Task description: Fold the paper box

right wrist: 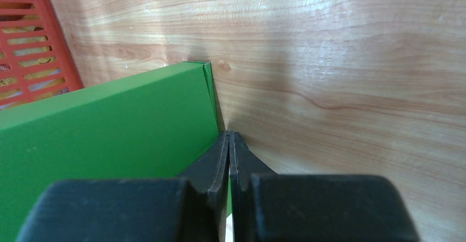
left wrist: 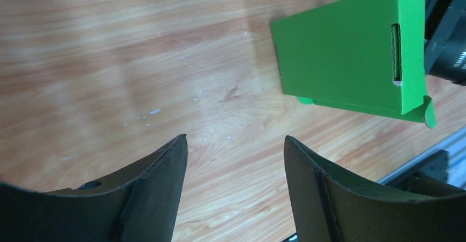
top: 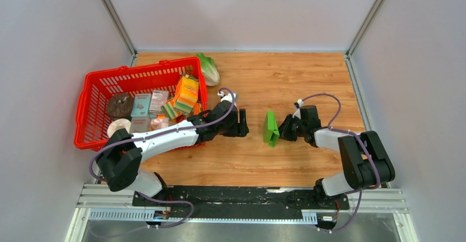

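Note:
The paper box (top: pixel 271 127) is bright green card folded into a box shape with some depth, standing on edge at mid table between the two arms. My right gripper (top: pixel 281 130) is shut on the box's right edge; in the right wrist view its jaws (right wrist: pixel 228 135) meet with a thin green sliver between them, and the green panel (right wrist: pixel 110 126) fills the left. My left gripper (top: pixel 245 125) stands open just left of the box without touching it. The left wrist view shows its fingers (left wrist: pixel 235 143) spread over bare wood, with the box (left wrist: pixel 340 60) at upper right.
A red basket (top: pixel 137 69) at the left holds several packets and an orange carton (top: pixel 186 94). A pale lettuce (top: pixel 209 67) lies behind the basket's far right corner. White walls bound the wooden table (top: pixel 308 82) on three sides.

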Controlling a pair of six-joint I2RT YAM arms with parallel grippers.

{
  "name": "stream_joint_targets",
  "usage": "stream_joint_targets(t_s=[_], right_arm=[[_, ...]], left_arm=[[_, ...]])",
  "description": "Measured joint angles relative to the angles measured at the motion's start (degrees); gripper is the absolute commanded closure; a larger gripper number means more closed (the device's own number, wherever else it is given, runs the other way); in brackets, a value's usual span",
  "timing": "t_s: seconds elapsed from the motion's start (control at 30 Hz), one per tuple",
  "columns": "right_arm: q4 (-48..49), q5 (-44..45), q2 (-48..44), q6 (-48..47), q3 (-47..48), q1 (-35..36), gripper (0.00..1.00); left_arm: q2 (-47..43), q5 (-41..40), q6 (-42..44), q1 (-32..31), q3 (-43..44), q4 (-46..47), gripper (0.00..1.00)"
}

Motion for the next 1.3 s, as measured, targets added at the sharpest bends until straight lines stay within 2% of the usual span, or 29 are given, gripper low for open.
stream_joint_targets(t_s=[0.2,0.37,0.6,1.07,1.3], right_arm=[[0.07,-0.02,0.00,0.00,0.00,0.02,0.94],[0.09,-0.04,0.00,-0.02,0.00,0.02,0.94],[0.09,-0.07,0.00,-0.02,0.00,0.02,0.94],[0.22,-0.39,0.00,-0.02,-0.02,0.00,0.96],[0.42,-0.44,0.00,-0.02,-0.11,0.02,0.96]], left_arm=[[0.02,2.62,-2.58,-0.02,-1.77,4.96,0.27],[0.24,4.00,-2.19,-0.48,0.15,5.51,0.26],[5.51,0.76,-1.81,-2.49,14.45,-2.45,0.25],[13.09,0.81,-4.17,-4.52,18.38,-4.52,0.23],[11.63,0.68,-5.90,-4.90,14.34,-0.15,0.23]])
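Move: To the left hand's right, about 9 cm off, 2 cm back and 5 cm below, stands the narrow green paper box. The right gripper is on its far side, some 12 cm right of the left hand, level with it and 9 cm lower. The red basket's middle lies about 43 cm left and 9 cm ahead of the left hand; the lettuce is 17 cm left and 27 cm ahead. From the right hand, the box's middle is about 4 cm left, 2 cm back and 3 cm up. Swinging about 8 cm to the right, the left hand climbs some 6 cm on the way, then sinks about 4 cm to bring its wide-open fingers to the box's left, upper side; whether they touch can't be settled. The right hand stays put, its shut fingertips still low against the box's right side. ##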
